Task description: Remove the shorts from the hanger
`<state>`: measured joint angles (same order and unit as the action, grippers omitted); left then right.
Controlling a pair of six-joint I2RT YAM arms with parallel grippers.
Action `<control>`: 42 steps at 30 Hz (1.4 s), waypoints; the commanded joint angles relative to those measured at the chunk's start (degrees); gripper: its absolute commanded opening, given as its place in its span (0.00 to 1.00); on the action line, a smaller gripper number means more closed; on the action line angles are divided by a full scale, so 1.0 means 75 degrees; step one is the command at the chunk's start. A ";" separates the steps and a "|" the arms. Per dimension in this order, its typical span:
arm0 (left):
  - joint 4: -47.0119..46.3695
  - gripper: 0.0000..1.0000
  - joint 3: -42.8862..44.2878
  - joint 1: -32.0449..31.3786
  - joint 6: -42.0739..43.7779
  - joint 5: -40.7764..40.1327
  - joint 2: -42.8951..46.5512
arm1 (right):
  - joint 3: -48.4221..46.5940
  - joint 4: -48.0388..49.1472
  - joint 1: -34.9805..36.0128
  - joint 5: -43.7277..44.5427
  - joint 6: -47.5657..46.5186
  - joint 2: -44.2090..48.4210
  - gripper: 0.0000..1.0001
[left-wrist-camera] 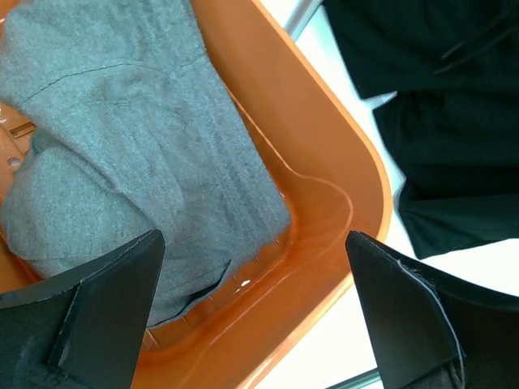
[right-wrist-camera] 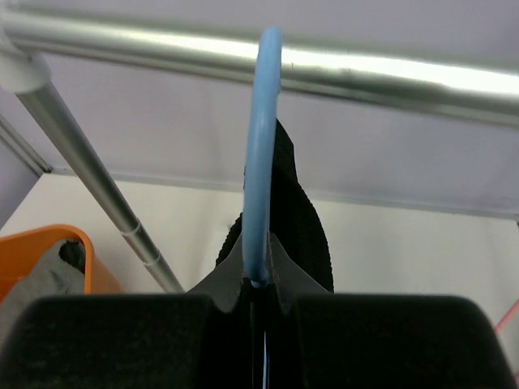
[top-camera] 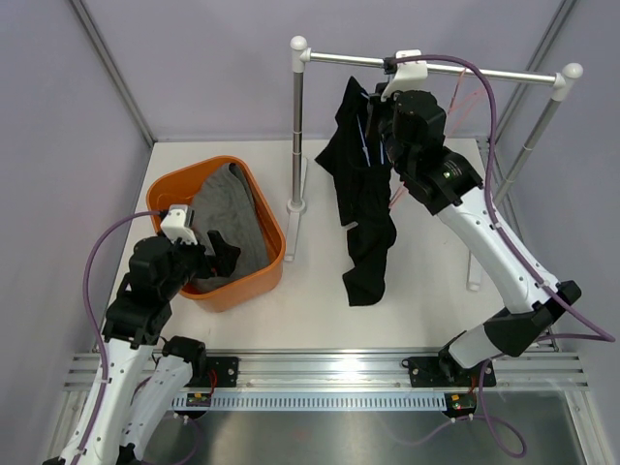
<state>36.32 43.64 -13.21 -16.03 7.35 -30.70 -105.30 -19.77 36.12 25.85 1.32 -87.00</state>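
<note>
The black shorts (top-camera: 363, 199) hang limp from a blue hanger (top-camera: 365, 131) just under the rack's rail (top-camera: 484, 73). My right gripper (top-camera: 380, 124) is shut on the hanger. In the right wrist view its jaws pinch the blue hook (right-wrist-camera: 261, 162), the right gripper (right-wrist-camera: 258, 279) sits below the rail (right-wrist-camera: 365, 73), and the black shorts (right-wrist-camera: 306, 219) show behind. The grey shorts (top-camera: 231, 208) lie crumpled in the orange basket (top-camera: 254, 281). My left gripper (top-camera: 221, 254) hovers open over the middle of the basket. In the left wrist view the left gripper (left-wrist-camera: 255, 279) holds nothing, above the grey shorts (left-wrist-camera: 122, 138) and the basket wall (left-wrist-camera: 324, 203).
The rack's left post (top-camera: 297, 126) and foot stand between the basket and the hanging shorts. Its right post (top-camera: 528, 145) leans by the right wall. The black shorts' hem (left-wrist-camera: 454, 121) hangs well to the right of the basket. Grey walls close in three sides.
</note>
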 commanded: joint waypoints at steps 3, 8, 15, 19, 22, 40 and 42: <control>-0.0775 0.99 0.0006 -0.0031 0.0192 0.1045 0.0355 | 0.0772 -0.0843 0.0222 -0.0176 0.0772 0.1227 0.00; -0.1301 0.95 0.0345 -0.0031 -0.0053 0.1831 0.0017 | 0.1523 -0.1488 0.0726 0.0080 0.1264 0.2142 0.00; -0.1737 0.91 0.1786 -0.1095 -0.0686 0.1237 -0.1329 | 0.1922 -0.2308 0.2144 0.1193 0.1792 0.2389 0.00; -0.1783 0.91 0.2442 -0.2862 -0.0663 -0.0461 -0.2035 | 0.1969 -0.2543 0.2753 0.1883 0.2038 0.2354 0.00; -0.2052 0.91 0.2771 -0.3684 -0.0780 -0.0955 -0.2560 | 0.1992 -0.2567 0.3199 0.2119 0.2167 0.2319 0.00; -0.3728 0.78 0.3252 -0.5633 -0.1190 -0.4051 -0.5012 | 0.1454 -0.2942 0.4325 0.3140 0.2250 0.2002 0.00; -0.3869 0.76 0.3205 -0.5633 -0.1283 -0.4028 -0.5141 | 0.1418 -0.2989 0.4325 0.3175 0.2249 0.2014 0.00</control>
<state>14.17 66.81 -55.18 -23.88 -19.38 -68.47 -91.66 -43.20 67.85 46.04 17.21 -73.52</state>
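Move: My right hand already holds the blue hanger by its neck, free of the rail. The top of the black shorts hangs some 8 cm below it, about 4 cm ahead and 2 cm to its left. The rail runs straight ahead of that hand, about 7 cm out and 3 cm higher. From my open left hand the shorts' top is roughly 24 cm ahead, 30 cm right and 15 cm up; the orange basket's middle lies 12 cm ahead, 6 cm left and 15 cm below. Keeping my grip on the hanger, I draw my right hand back from the rail about 18 cm, lowering it some 9 cm and easing it left as it tips down about 15 degrees. Meanwhile my left hand rises off the basket side and sweeps some 21 cm right, swivelling clockwise, then reaches forward and sinks a little to the shorts' near upper edge, fingers narrowing to about three quarters open; whether they touch the cloth can't be seen. ##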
